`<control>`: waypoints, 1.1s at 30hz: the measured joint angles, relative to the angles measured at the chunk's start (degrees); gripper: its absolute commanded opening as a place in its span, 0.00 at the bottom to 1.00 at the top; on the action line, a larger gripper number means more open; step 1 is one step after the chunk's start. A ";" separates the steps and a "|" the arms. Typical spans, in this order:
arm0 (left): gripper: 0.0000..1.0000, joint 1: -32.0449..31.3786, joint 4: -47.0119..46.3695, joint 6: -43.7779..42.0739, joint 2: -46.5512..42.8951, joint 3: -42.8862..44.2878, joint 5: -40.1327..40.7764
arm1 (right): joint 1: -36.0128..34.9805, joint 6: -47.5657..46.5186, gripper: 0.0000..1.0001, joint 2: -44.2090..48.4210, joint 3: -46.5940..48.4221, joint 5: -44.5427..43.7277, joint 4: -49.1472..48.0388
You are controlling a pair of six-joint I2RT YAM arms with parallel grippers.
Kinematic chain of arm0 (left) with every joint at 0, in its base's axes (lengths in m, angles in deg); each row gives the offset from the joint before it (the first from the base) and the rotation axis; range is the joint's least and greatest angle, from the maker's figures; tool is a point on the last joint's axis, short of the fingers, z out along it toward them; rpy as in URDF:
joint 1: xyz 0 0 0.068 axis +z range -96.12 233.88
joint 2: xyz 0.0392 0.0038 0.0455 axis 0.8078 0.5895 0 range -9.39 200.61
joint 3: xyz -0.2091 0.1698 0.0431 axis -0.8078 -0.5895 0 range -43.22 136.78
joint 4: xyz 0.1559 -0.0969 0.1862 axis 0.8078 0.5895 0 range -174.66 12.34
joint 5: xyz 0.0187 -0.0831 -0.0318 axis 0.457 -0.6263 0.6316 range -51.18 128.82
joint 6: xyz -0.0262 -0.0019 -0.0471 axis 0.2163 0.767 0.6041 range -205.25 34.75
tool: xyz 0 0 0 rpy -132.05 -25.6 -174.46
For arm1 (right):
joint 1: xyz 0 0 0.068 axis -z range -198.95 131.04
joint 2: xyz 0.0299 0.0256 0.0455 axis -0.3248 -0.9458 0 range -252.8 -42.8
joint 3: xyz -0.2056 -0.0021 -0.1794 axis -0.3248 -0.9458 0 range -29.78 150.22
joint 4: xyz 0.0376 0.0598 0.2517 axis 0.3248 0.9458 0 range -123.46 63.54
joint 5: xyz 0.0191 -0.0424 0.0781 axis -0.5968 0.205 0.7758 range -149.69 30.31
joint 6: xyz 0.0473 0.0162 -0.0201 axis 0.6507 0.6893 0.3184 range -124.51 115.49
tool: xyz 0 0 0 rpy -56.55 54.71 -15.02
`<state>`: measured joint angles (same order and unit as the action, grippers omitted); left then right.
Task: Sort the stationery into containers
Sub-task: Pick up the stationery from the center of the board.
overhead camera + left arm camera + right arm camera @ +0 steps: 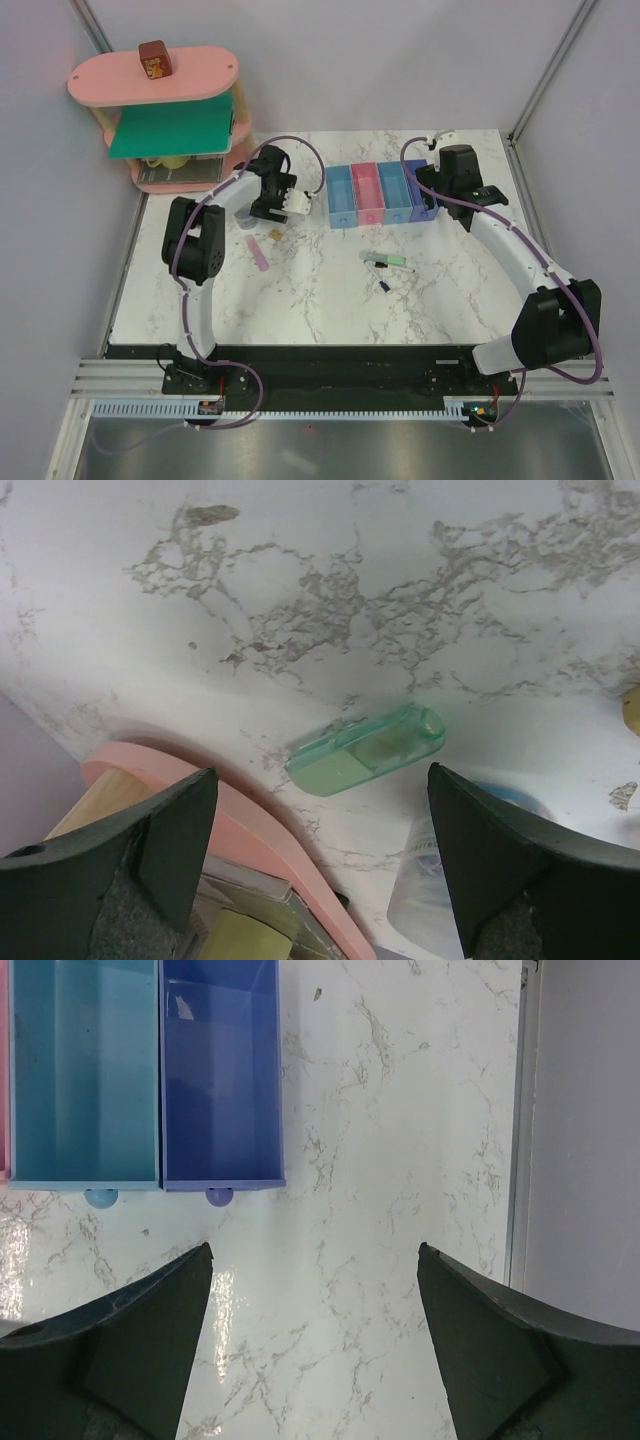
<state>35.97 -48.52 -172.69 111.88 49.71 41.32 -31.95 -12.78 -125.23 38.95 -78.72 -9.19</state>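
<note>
The containers (380,195) are a row of four joined bins at the table's middle back. My left gripper (265,207) hangs open just left of them, over a mint green bar (365,750) that lies flat between and slightly beyond its fingertips, untouched. A translucent bluish round piece (440,880) sits by the right finger. The lilac-pink bar (259,253) and a tiny tan piece (273,234) lie nearby. Two pens with a mint bar (390,262) rest mid-table. My right gripper (315,1250) is open and empty over bare marble, right of the darker blue bin (220,1070).
A pink oval shelf (160,80) with a green panel and a brown block on top stands back left; its base (250,830) lies close under my left finger. The table's right edge and wall (525,1110) run just beside my right gripper.
</note>
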 measured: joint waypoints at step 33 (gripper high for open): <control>0.02 1.05 5.05 -5.49 3.67 3.34 -0.79 | 0.00 0.44 0.90 0.00 0.85 2.45 0.92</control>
<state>37.02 -43.47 -178.18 115.55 53.05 40.54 -31.95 -12.35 -125.23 39.80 -76.27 -8.27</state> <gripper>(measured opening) 0.049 0.901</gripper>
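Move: The green stationery lies almost right under the open left fingers, about 3 cm down and 1 cm left. From the left hand, the clear jar of rubber bands stands some 4 cm back and 7 cm left, the small yellow block 10 cm back and 1 cm right, and the pink bar roughly 15 cm back and 4 cm left. From the idle right hand, the green stationery is about 46 cm left, 9 cm ahead and 17 cm down. The left hand sinks about 3 cm, edging left, then pinches the green stationery and rises 1 cm. ##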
